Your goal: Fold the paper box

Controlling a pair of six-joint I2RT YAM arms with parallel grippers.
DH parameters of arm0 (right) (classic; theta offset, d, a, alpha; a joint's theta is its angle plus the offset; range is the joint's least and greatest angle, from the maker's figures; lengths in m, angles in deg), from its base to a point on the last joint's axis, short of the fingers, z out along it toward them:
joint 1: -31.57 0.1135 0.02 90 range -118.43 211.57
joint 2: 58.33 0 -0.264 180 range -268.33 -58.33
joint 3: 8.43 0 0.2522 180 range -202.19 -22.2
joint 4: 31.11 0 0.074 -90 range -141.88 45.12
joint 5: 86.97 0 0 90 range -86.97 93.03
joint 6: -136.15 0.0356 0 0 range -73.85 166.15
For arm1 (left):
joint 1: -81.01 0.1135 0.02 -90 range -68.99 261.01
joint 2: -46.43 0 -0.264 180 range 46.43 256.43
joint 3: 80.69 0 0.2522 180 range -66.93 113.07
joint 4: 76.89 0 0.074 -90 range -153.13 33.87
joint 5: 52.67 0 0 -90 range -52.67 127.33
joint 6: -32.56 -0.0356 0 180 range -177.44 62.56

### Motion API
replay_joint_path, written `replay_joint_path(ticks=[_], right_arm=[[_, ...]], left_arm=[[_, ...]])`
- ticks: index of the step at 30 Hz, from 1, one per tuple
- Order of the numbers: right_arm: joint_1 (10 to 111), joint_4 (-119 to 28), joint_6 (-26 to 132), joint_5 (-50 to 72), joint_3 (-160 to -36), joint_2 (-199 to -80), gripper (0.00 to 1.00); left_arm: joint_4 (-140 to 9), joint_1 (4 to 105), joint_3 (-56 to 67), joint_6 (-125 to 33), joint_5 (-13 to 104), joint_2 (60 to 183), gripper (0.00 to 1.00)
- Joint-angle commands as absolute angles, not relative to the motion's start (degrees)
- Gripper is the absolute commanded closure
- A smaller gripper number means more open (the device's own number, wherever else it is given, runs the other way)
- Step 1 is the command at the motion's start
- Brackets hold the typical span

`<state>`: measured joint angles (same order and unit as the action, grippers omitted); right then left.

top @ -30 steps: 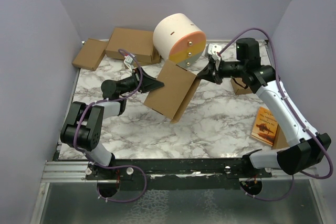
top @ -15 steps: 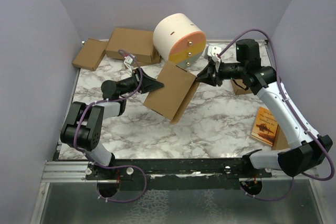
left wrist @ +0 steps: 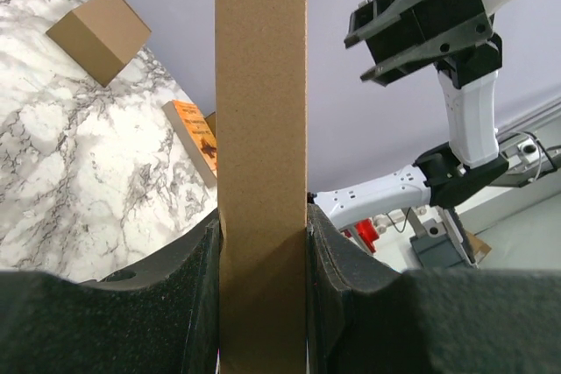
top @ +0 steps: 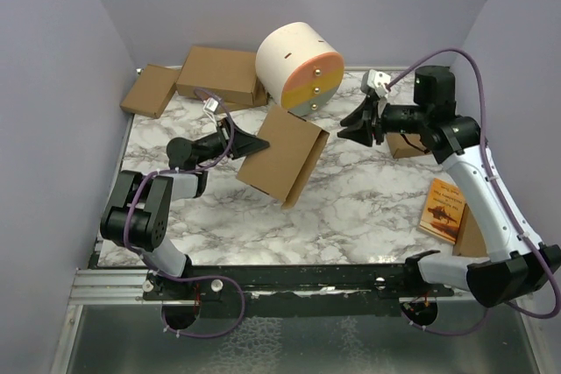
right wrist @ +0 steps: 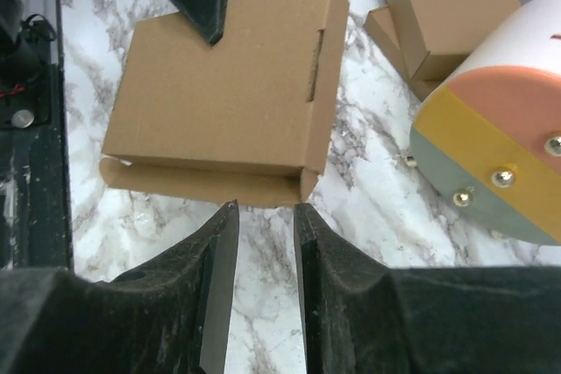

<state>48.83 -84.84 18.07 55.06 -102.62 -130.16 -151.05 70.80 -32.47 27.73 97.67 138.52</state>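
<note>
The paper box (top: 285, 157) is a thin, flat brown cardboard box, held tilted above the marble table (top: 351, 208). My left gripper (top: 260, 141) is shut on its left edge; in the left wrist view the box's narrow side (left wrist: 261, 111) stands clamped between both pads (left wrist: 261, 227). My right gripper (top: 346, 126) hangs open to the right of the box, apart from it. In the right wrist view its fingertips (right wrist: 263, 209) sit just short of the box's near edge (right wrist: 219, 183), with only marble between them. The box's top face with a slit (right wrist: 228, 98) is closed.
A white cylinder with an orange and yellow face (top: 300, 66) stands behind the box. Brown cartons (top: 219, 74) (top: 151, 89) lie at the back left, and a small carton (top: 405, 144) is under the right arm. An orange book (top: 443, 210) lies at the right edge.
My right gripper has opened off the box's right edge and pulled back to the right. The box, still in the left gripper, has shifted slightly left.
</note>
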Motion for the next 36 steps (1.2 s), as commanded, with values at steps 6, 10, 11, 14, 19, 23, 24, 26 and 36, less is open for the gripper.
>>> replay_joint_path(ticks=[6,10,11,14,19,23,24,26,36], right_arm=[[47.8,-79.2,18.8,71.7,-87.3,-126.4,0.59],[47.8,-78.9,16.4,71.5,-82.7,-125.9,0.58],[47.8,-78.5,16.2,71.3,-82.2,-125.7,0.57],[47.8,-77.0,16.9,71.0,-81.5,-125.5,0.57],[47.8,-75.5,18.6,71.7,-81.4,-126.7,0.57],[47.8,-75.2,19.2,71.4,-82.1,-127.6,0.57],[47.8,-75.2,19.3,71.3,-82.1,-127.6,0.57],[47.8,-75.0,18.7,71.5,-81.6,-127.3,0.57],[48.1,-101.2,-19.2,69.8,-86.7,-133.9,0.45]], left_arm=[[-163.9,72.1,-37.5,26.7,91.3,139.9,1.00],[-160.6,72.6,-41.4,24.7,90.2,139.6,1.00],[-159.4,72.6,-41.7,24.1,90.2,139.5,1.00],[-154.4,72.5,-42.7,21.4,89.4,138.3,1.00],[-138.2,71.8,-41.5,13.6,87.2,133.6,1.00],[-115.2,70.0,-38.4,1.5,81.6,126.5,1.00],[-110.0,69.7,-37.8,-1.0,79.9,124.7,1.00],[-102.7,69.6,-37.2,-3.8,76.8,121.7,1.00],[-74.9,69.0,-35.5,-10.9,67.1,114.9,1.00]])
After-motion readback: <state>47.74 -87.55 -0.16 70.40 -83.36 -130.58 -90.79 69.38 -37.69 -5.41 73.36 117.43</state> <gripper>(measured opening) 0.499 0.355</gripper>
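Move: My left hand already pinches the paper box by its left side. The box's middle is about 6 cm to the right and 4 cm back, roughly level, with the bare tabletop some 25 cm straight below me. From my empty right hand, the box's middle is about 15 cm to the left, 5 cm back and 7 cm lower. The striped drum stands about 31 cm ahead of that hand, 11 cm to its left and 23 cm lower. Keeping my left pinch, I lower the paper box about 9 cm towards the table in two dips, easing left and a little forward. I turn the wrist some 35 degrees, so the fingers tip downward and swing forward. My right hand, already clear, drops about 10 cm and draws back 5 beside the box's open side, mostly early, pauses, then sinks again as its fingers open wider. ##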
